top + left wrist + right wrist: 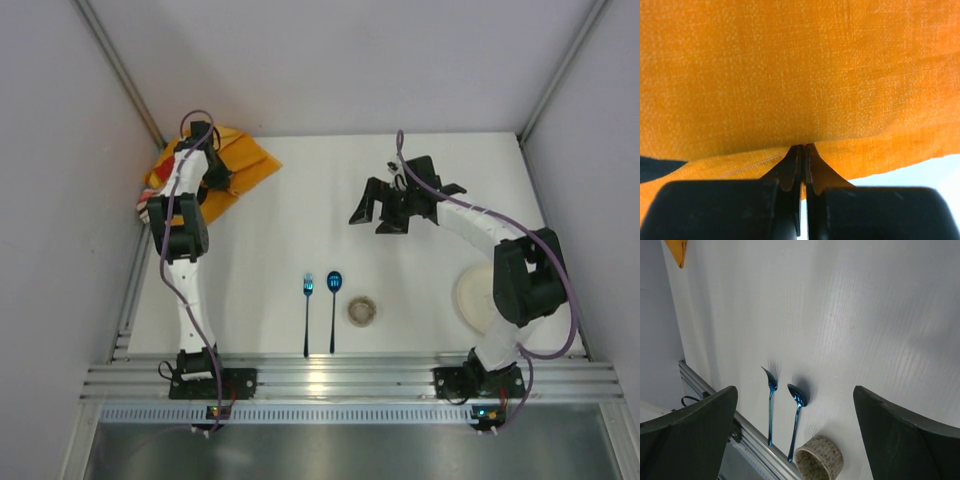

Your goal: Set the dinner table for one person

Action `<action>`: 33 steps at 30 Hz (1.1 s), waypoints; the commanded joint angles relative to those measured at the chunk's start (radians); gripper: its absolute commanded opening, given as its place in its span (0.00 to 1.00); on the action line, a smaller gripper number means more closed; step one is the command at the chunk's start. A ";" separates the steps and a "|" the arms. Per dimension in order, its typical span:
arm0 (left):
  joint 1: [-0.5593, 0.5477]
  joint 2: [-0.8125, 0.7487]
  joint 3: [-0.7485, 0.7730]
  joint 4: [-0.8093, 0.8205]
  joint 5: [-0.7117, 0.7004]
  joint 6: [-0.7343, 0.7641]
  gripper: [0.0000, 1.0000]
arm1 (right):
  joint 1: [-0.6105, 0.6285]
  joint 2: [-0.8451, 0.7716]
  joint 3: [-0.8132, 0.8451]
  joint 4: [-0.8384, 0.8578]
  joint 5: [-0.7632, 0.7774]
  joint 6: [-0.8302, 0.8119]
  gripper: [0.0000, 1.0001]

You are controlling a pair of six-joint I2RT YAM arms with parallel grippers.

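Note:
The dinner table (290,225) is a plain white top. An orange placemat (245,163) lies rumpled at its far left corner. My left gripper (213,176) is down on it; in the left wrist view the orange cloth (800,75) fills the frame and my left gripper (803,148) is shut, pinching a fold of it at the tips. My right gripper (385,212) hovers open over the middle right of the table, holding nothing. A blue fork (307,312) and a blue spoon (333,308) lie side by side near the front edge, with a small speckled cup (362,311) to their right.
A white plate (476,298) sits at the front right, partly under the right arm. The ribbed aluminium rail (350,380) runs along the near edge. Grey walls close in the left, back and right. The right wrist view shows the fork (771,402), spoon (797,407) and cup (821,459) between its fingers (700,430).

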 commanded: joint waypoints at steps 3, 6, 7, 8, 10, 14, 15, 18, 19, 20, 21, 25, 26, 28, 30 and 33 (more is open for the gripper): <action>-0.097 0.026 0.062 0.008 0.169 -0.125 0.00 | -0.012 0.025 0.058 0.007 -0.016 0.006 1.00; -0.211 0.021 0.113 0.035 0.220 -0.238 0.00 | -0.017 0.022 0.053 -0.001 0.005 0.009 1.00; -0.267 0.012 0.115 0.049 0.238 -0.275 0.00 | -0.025 0.017 0.049 -0.002 0.008 0.009 1.00; -0.300 0.006 0.115 0.066 0.267 -0.319 0.00 | -0.026 0.013 0.045 -0.004 0.013 0.007 1.00; -0.399 -0.013 0.124 0.171 0.324 -0.425 0.11 | -0.034 0.005 0.030 -0.005 0.028 0.003 1.00; -0.484 -0.057 0.168 0.382 0.439 -0.539 0.99 | -0.037 0.008 0.029 -0.014 0.036 0.004 1.00; -0.486 -0.077 0.164 0.414 0.465 -0.554 0.99 | -0.037 0.008 0.033 -0.014 0.037 0.006 1.00; -0.454 -0.174 0.129 0.425 0.475 -0.536 0.98 | -0.038 0.016 0.080 -0.019 0.057 0.002 1.00; -0.444 -0.209 0.098 0.433 0.482 -0.525 0.98 | -0.040 0.029 0.094 -0.022 0.067 -0.002 1.00; -0.434 -0.271 0.025 0.436 0.482 -0.513 0.99 | -0.045 0.034 0.108 -0.030 0.080 -0.004 1.00; -0.414 -0.304 -0.009 0.428 0.469 -0.469 0.98 | -0.048 0.049 0.134 -0.033 0.082 -0.004 1.00; -0.366 -0.370 -0.053 0.206 0.334 -0.279 0.99 | -0.101 0.071 0.180 -0.068 0.122 0.007 1.00; -0.357 -0.373 -0.051 0.092 0.296 -0.239 0.99 | -0.115 0.071 0.182 -0.077 0.143 0.013 1.00; -0.328 -0.379 -0.068 -0.001 0.187 -0.140 0.98 | -0.162 0.074 0.179 -0.091 0.162 0.025 1.00; -0.305 -0.384 -0.104 -0.084 0.131 -0.066 0.99 | -0.193 0.088 0.179 -0.122 0.188 0.030 1.00; -0.280 -0.407 -0.209 -0.118 0.064 0.002 0.98 | -0.245 0.108 0.185 -0.152 0.200 0.027 1.00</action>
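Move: The left fingers already pinch the near-right edge of the orange cloth, just above the table, with its middle about 3 cm ahead and 5 to their left; the bare table middle where it is to go is some 28 cm to their right, level. Fork and spoon lie about 40 cm back and 25 and 32 cm right of that hand. From the right hand, this bare spot is about 20 cm ahead, 13 left and 12 below. The left hand whips the pinched cloth to the right, low over the table at first and then climbing, about 40 cm in all with the hand rolling some 40 degrees so its left side dips, and opens wide on the way to let go; it then swings back left some 20 cm, still rising before it sinks a little, and ends open above the cloth's far-left part. The right hand, open and empty, stays nearly in place until the throw is over, then clears off forward and to the right by about 12 cm, turning clockwise. ##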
